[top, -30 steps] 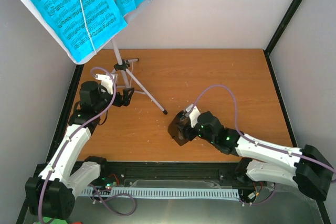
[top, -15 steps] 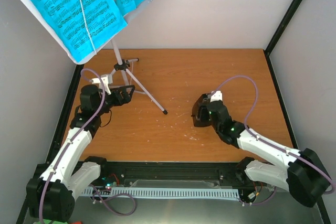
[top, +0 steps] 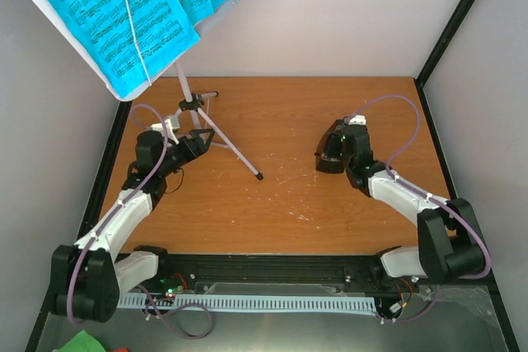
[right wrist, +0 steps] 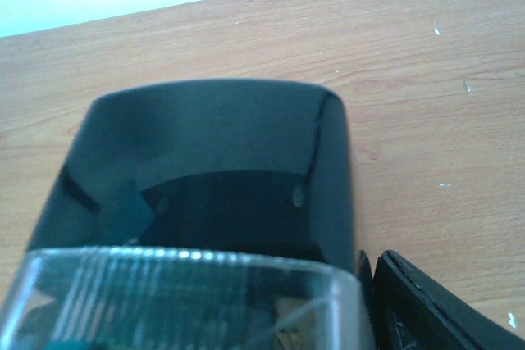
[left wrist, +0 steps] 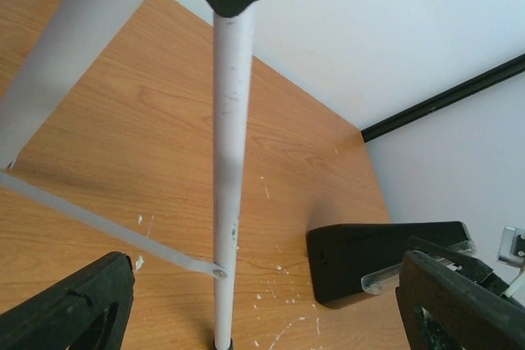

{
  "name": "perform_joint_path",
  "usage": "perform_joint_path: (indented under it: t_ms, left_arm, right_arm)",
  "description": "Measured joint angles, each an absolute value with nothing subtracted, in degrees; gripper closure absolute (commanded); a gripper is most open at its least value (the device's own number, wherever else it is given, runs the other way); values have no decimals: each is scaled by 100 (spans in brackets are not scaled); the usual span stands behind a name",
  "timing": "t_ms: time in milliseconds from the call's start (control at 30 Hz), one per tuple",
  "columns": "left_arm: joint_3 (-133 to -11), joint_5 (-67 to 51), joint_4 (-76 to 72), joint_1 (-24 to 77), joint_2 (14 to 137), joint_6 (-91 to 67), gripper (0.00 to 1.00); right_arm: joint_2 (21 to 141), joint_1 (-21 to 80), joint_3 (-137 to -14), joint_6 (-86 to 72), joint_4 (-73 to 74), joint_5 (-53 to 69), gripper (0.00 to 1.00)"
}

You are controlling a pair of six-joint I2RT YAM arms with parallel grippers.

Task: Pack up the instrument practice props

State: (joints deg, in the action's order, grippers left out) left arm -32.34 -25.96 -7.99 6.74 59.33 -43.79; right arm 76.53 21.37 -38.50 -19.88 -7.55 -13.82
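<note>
The white tripod music stand (top: 186,88) stands at the back left, with cyan sheet-music pages (top: 107,14) on its desk. My left gripper (top: 196,144) is open at the tripod's base. In the left wrist view one white leg (left wrist: 227,161) runs between its spread fingers (left wrist: 74,309), touching neither. My right gripper (top: 340,150) is shut on the small black metronome (top: 330,150) over the right middle of the table. The right wrist view is filled by the metronome's black body (right wrist: 205,161) and its clear plastic cover (right wrist: 180,301), with one finger (right wrist: 435,309) against its right side.
The wooden table (top: 330,105) is boxed in by white walls at the back and on both sides, with a black frame post (top: 458,18) at the right. The tripod's front leg ends in a foot (top: 258,176) near the table's middle. Purple cables loop over both arms.
My right arm has carried the metronome from the front centre to the right and farther back. My left gripper has stayed at the tripod legs, with its jaws a little narrower.
</note>
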Motion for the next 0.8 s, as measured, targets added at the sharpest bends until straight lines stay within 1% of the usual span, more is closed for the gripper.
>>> perform_joint_path:
  t_ms: [100,167,233,433,800]
  left_arm:
    - [-3234,-2589,-1122,694,6276,-4521,21]
    - [-3234,-2528,-1245,733,6471,-4560,25]
    - [-3234,-2429,-1326,801,6595,-4569,28]
    - [-3361,-2010,-1518,1208,7013,-4366,38]
    - [-3706,-1549,-1691,1396,7719,-4156,51]
  right_arm:
    - [7804,1905,-3981,-1964,-751,-1140,7]
    - [7815,1848,-4010,-1929,-733,-1022,1]
    - [7802,1828,-4058,-1890,-676,-899,0]
    - [7481,1811,-4189,-1865,-377,-687,0]
    - [6589,1798,-4431,-2023,287,-513,0]
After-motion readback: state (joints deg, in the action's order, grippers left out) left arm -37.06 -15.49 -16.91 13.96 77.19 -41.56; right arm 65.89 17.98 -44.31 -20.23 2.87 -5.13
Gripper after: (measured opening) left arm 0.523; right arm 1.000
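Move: The left hand goes for the music stand's front leg, whose middle lies about 6 cm ahead, 5 cm right and 6 cm below; the stand's black hub is some 9 cm ahead and 4 cm left, about level. The right hand still grips the upright metronome, middle about 1 cm ahead, laterally centred, 5 cm below. The leg's foot lies roughly 21 cm left of the right hand, 4 cm back and 13 cm lower. Right hand frees the metronome, rising about 7 cm; left, half closing, reaches forward and down towards the leg. ##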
